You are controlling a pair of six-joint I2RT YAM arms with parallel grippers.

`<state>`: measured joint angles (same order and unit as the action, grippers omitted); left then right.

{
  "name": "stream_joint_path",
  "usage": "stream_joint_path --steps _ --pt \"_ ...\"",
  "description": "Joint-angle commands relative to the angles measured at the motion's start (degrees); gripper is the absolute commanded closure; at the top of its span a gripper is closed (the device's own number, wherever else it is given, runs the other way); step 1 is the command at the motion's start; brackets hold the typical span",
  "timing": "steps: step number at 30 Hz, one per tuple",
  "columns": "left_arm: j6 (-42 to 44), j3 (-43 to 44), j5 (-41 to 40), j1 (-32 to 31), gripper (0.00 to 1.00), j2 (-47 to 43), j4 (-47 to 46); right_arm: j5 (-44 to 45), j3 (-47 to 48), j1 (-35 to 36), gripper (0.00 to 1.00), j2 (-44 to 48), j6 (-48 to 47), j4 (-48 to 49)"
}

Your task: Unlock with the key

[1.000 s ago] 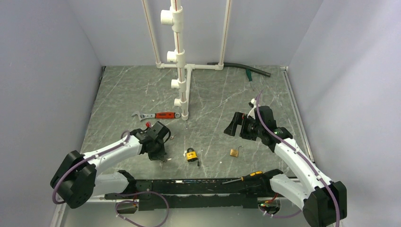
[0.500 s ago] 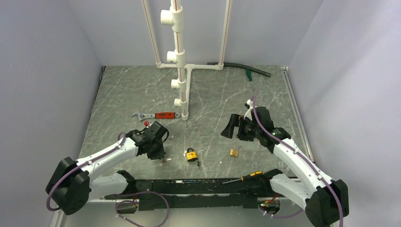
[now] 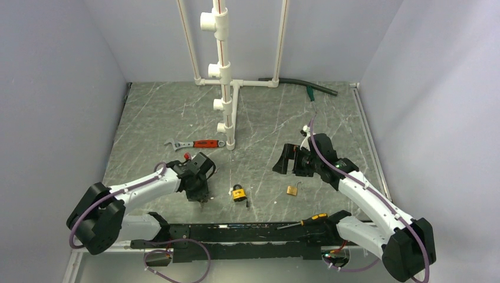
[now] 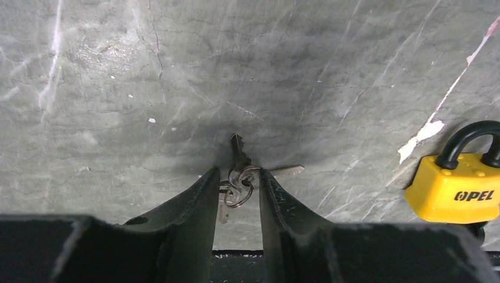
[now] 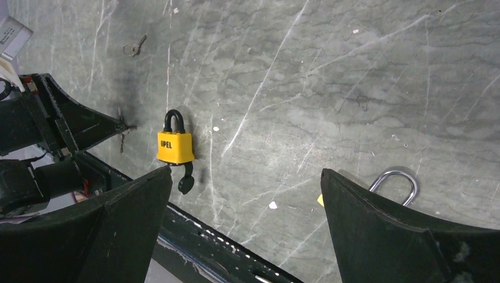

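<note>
The key (image 4: 237,154) is a small silver-grey bunch on a ring, lying on the marble table. My left gripper (image 4: 239,174) points down at it with its jaws a little apart, the ring between the fingertips and against the right finger. In the top view the left gripper (image 3: 200,196) is just left of the yellow padlock (image 3: 239,193). That padlock (image 4: 457,191) lies flat with its black shackle closed. My right gripper (image 5: 245,171) hovers wide open and empty above the table, right of the yellow padlock (image 5: 175,147).
A small brass padlock (image 3: 292,190) with a steel shackle (image 5: 395,183) lies under my right gripper. A screwdriver (image 3: 306,221) rests on the black front rail. A red-handled wrench (image 3: 194,144), white pipes (image 3: 227,88) and a dark hose (image 3: 306,87) lie further back. A thin metal piece (image 5: 134,46) lies apart.
My left gripper's jaws have parted from shut, and its tips are still at the key bunch. My right gripper has drifted a little to the left, still wide open.
</note>
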<state>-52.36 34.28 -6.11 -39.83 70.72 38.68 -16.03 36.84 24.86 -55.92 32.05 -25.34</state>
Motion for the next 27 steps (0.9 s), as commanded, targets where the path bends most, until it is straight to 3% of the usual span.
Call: stream_joint_path --steps 1,3,7,17,27 --pt "-0.93 0.48 -1.11 -0.76 0.66 2.9 -1.8 0.93 0.34 0.43 0.0 -0.42 0.63 2.14" --pt "-0.99 0.15 -1.3 -0.86 0.71 4.55 -2.9 0.94 0.41 0.6 0.0 -0.62 0.57 2.01" --pt "-0.24 0.44 -0.9 -1.05 1.0 7.63 -4.62 1.38 0.95 0.71 0.0 -0.93 0.01 1.0" --pt "0.51 4.82 -1.48 -2.85 1.0 1.4 0.87 0.52 1.15 1.17 0.0 -1.86 -0.06 1.92" --pt "3.94 5.63 0.4 -3.06 1.0 -9.36 -0.31 -1.1 1.43 5.43 0.0 -0.91 0.51 6.07"
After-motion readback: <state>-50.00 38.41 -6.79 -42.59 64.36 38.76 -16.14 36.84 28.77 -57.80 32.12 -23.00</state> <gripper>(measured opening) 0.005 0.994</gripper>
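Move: The keys lie practically between the left fingertips, about 1 cm below the hand point. The yellow padlock is some 12 cm to this hand's right and 3 cm ahead; a small loose key lies about 10 cm ahead and 4 cm right. From the right hand, the yellow padlock is some 16 cm left and 3 cm back, about 11 cm below, the keys 28 cm left and 6 cm back, and the brass padlock 3 cm right and 3 cm back, at a similar depth. The left fingers close fully at the keys on the table while sliding about 1.5 cm forward and to the right, but shut on nothing and come away empty, rising some 4 cm with a little more rightward and forward drift, the tips tilting forward about 10 degrees. The right hand, kept wide open, sinks 1 cm, comes most of the way back up and eases 2 cm left towards the yellow padlock. ##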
